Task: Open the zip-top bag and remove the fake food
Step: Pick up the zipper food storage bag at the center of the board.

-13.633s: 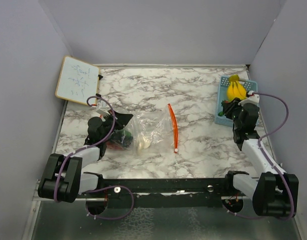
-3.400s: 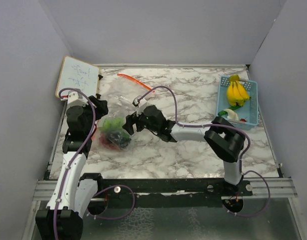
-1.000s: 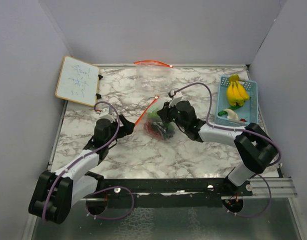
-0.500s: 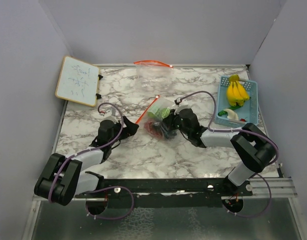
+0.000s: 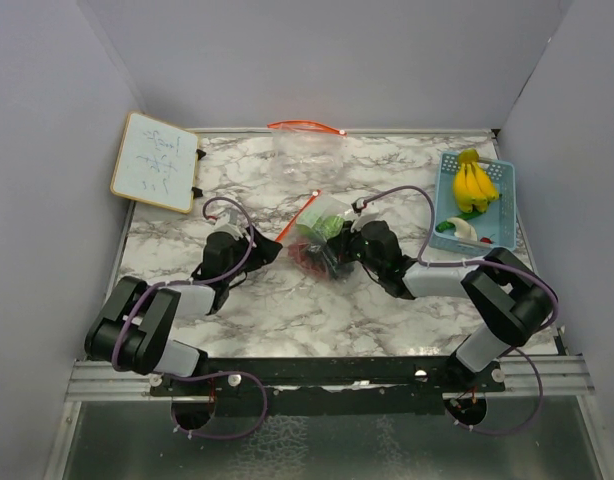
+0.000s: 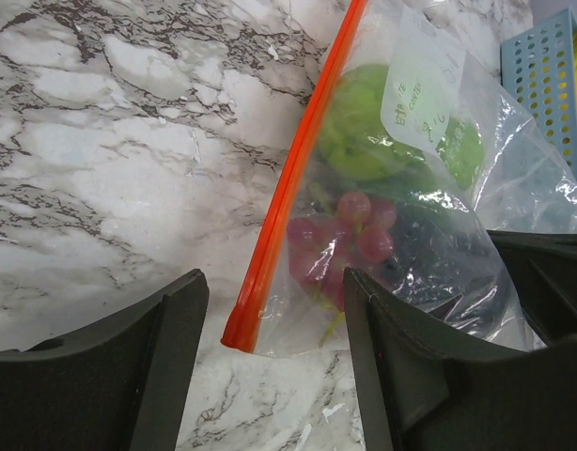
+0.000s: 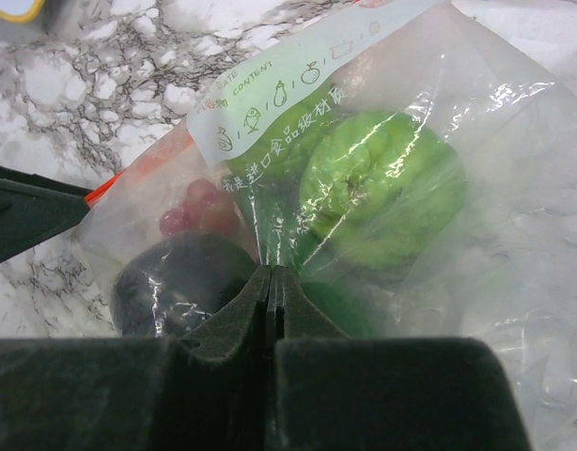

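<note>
The clear zip-top bag (image 5: 322, 238) lies mid-table, its orange zip strip (image 6: 290, 183) running diagonally. Inside show the fake food: a lime-green fruit (image 7: 382, 188), red grapes (image 6: 359, 230) and a dark piece (image 7: 176, 282). My right gripper (image 7: 272, 277) is shut, pinching the bag's film at its right side (image 5: 339, 252). My left gripper (image 6: 274, 362) is open at the bag's left (image 5: 274, 243). The near end of the zip strip lies between its fingers, touching neither. More fake food, a yellow banana bunch (image 5: 474, 183), rests in the basket.
A light-blue slotted basket (image 5: 502, 235) stands at the right edge, also seen in the left wrist view (image 6: 542, 75). A second, empty zip bag (image 5: 307, 140) lies at the back wall. A small whiteboard (image 5: 155, 160) leans at the back left.
My left gripper slid right up to the zip strip's end and its jaws opened. My right gripper closed on the bag's film and dropped lower.
</note>
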`<control>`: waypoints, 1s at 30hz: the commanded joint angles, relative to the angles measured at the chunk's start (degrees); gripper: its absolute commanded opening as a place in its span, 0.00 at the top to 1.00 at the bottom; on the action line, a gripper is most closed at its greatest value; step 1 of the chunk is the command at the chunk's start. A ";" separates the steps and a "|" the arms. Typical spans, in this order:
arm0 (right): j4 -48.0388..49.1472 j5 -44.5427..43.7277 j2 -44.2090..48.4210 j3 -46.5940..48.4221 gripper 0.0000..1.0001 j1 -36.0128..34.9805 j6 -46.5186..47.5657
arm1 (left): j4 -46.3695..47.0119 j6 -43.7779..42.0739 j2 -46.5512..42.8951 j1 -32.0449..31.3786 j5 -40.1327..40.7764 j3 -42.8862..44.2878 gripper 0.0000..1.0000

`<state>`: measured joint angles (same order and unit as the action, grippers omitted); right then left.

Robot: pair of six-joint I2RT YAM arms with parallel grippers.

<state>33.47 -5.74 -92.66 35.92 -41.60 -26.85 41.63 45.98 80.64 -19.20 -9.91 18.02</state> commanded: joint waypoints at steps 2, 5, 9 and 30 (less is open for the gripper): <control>-1.59 0.01 0.41 -1.51 0.98 0.04 0.29 | 3.55 0.08 3.01 -0.16 -1.80 2.86 0.46; -1.65 0.11 0.23 -1.52 0.98 0.03 0.32 | 5.98 1.02 4.97 -0.22 -2.60 3.32 0.60; -1.99 0.08 0.46 -1.82 0.98 0.03 0.62 | 8.29 1.99 6.82 -0.20 -2.69 3.72 0.77; -15.13 4.63 27.65 0.74 0.94 0.03 12.14 | -17.27 -20.68 -15.28 0.33 -20.71 25.63 1.00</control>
<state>20.82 -0.12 -69.89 35.77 -41.56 -18.09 26.55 30.76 69.58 -19.20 -19.29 39.92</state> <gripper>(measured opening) 0.059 0.020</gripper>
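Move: Between the left hand's open fingers, roughly 2 cm farther out and 1 cm right of it at its own height, is the near end of the bag's red zip edge. From that hand the grapes in the bag lie about 6 cm right and level with it, the green fruit some 5 cm ahead and 11 cm right. The shut right fingertips are on the bag: its middle is about 2 cm to their left, level with them, the zip end about 11 cm left. Sliding about 3 cm forward and slightly right onto the near end of the red zip edge, the left fingers close from half open and pinch it, while the shut right fingertips stay on the bag. The left hand then sweeps up some 17 cm, quickening, its fingers tilting up about 25 degrees and turning a little clockwise; the right hand lifts about 10 cm and draws back 3, off the bag. ##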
